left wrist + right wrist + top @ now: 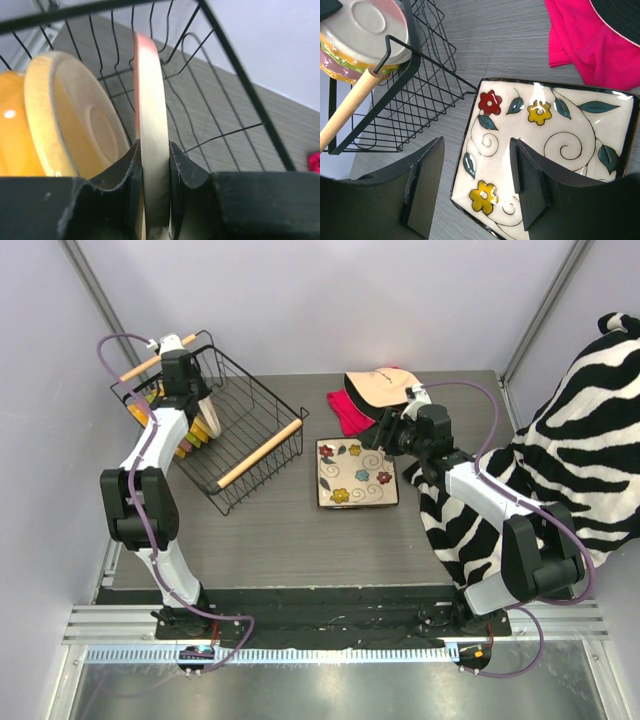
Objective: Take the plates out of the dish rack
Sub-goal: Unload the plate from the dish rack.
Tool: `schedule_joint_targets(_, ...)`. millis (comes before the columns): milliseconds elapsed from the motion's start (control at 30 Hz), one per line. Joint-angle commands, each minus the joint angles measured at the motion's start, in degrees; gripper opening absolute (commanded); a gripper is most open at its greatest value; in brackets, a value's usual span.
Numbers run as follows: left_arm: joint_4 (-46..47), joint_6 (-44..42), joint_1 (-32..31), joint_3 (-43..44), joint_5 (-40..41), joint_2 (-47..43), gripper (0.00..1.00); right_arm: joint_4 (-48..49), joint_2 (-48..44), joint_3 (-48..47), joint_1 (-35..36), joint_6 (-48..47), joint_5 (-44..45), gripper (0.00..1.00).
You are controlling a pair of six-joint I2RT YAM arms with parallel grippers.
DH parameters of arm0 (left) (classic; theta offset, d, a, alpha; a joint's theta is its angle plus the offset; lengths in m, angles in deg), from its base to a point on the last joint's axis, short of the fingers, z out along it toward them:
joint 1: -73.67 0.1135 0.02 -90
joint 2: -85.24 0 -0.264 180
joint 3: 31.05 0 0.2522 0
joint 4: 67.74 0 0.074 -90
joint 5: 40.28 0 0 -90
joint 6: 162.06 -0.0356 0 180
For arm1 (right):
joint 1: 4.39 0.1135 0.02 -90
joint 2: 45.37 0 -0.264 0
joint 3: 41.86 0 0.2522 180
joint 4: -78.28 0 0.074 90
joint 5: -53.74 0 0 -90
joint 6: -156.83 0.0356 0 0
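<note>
The black wire dish rack (262, 400) stands at the back left. Several round plates (196, 432) lean on edge at its left end. My left gripper (186, 388) is down among them. In the left wrist view it (155, 175) is shut on the rim of a cream plate with a pink-red edge (151, 100). Beside that one stands a cream-yellow plate (70, 115). The square flowered plate (356, 472) lies flat on the table right of the rack. My right gripper (386, 432) hovers open over that plate's back edge, holding nothing.
A pink cloth (350, 412) and a cream-and-black cap (380, 386) lie behind the square plate. Zebra-striped fabric (575, 450) covers the right side, under my right arm. The rack's wooden handle (260, 453) runs along its near side, facing the square plate.
</note>
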Motion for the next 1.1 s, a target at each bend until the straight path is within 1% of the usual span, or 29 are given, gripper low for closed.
schedule_joint_targets(0, 7.8, -3.2, 0.0, 0.9, -1.1, -6.5, 0.0, 1.6, -4.0, -1.3, 0.0, -0.2, -0.2, 0.63)
schedule_joint_targets(300, 7.7, -3.1, -0.1, 1.1, -7.4, -8.6, 0.0, 0.9, -5.6, -0.8, 0.0, -0.2, -0.1, 0.63)
schedule_joint_targets(467, 7.7, -2.2, -0.1, 0.6, -13.5, -10.8, 0.0, 0.4, -6.6, -0.7, 0.0, -0.4, 0.3, 0.62)
schedule_joint_targets(733, 7.7, -2.5, -0.2, 0.0, -16.3, -14.9, 0.0, -0.5, -7.4, -0.7, 0.0, 0.0, 0.4, 0.63)
schedule_joint_targets(900, 7.7, -1.5, -0.4, -1.3, -19.0, -17.4, 0.0, -0.3, -6.5, -1.4, 0.0, 3.0, -0.8, 0.63)
schedule_joint_targets(933, 7.7, -1.6, -0.4, -2.0, -19.2, -17.7, 0.0, 0.1, -6.1, -1.8, 0.0, 4.1, -2.4, 0.63)
schedule_joint_targets(1067, 7.7, -2.6, -0.4, -4.1, -19.7, -19.7, 0.0, 4.9, -6.2, -2.8, 0.7, 9.5, -5.9, 0.62)
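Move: My left hand already grips a round plate by its rim in the rack. The square plate on the table lies about 38 cm to its right, 14 cm back and 20 cm below. The other round plates stand some 5 cm left, 2 cm back and 10 cm lower; the near wooden handle is about 15 cm right, 13 cm back and 8 cm down. The square plate is roughly 18 cm below my right hand, 4 cm ahead and 3 cm left. Keeping the round plate pinched, my left hand lifts it about 10 cm, first straight up, then slipping right while turning some 15 degrees clockwise, then steeply up again and back, away from the other round plates. The fingertips tilt up a little; over all I go about 5 cm right and nearly as far back. My open, empty right hand rises a few centimetres. ##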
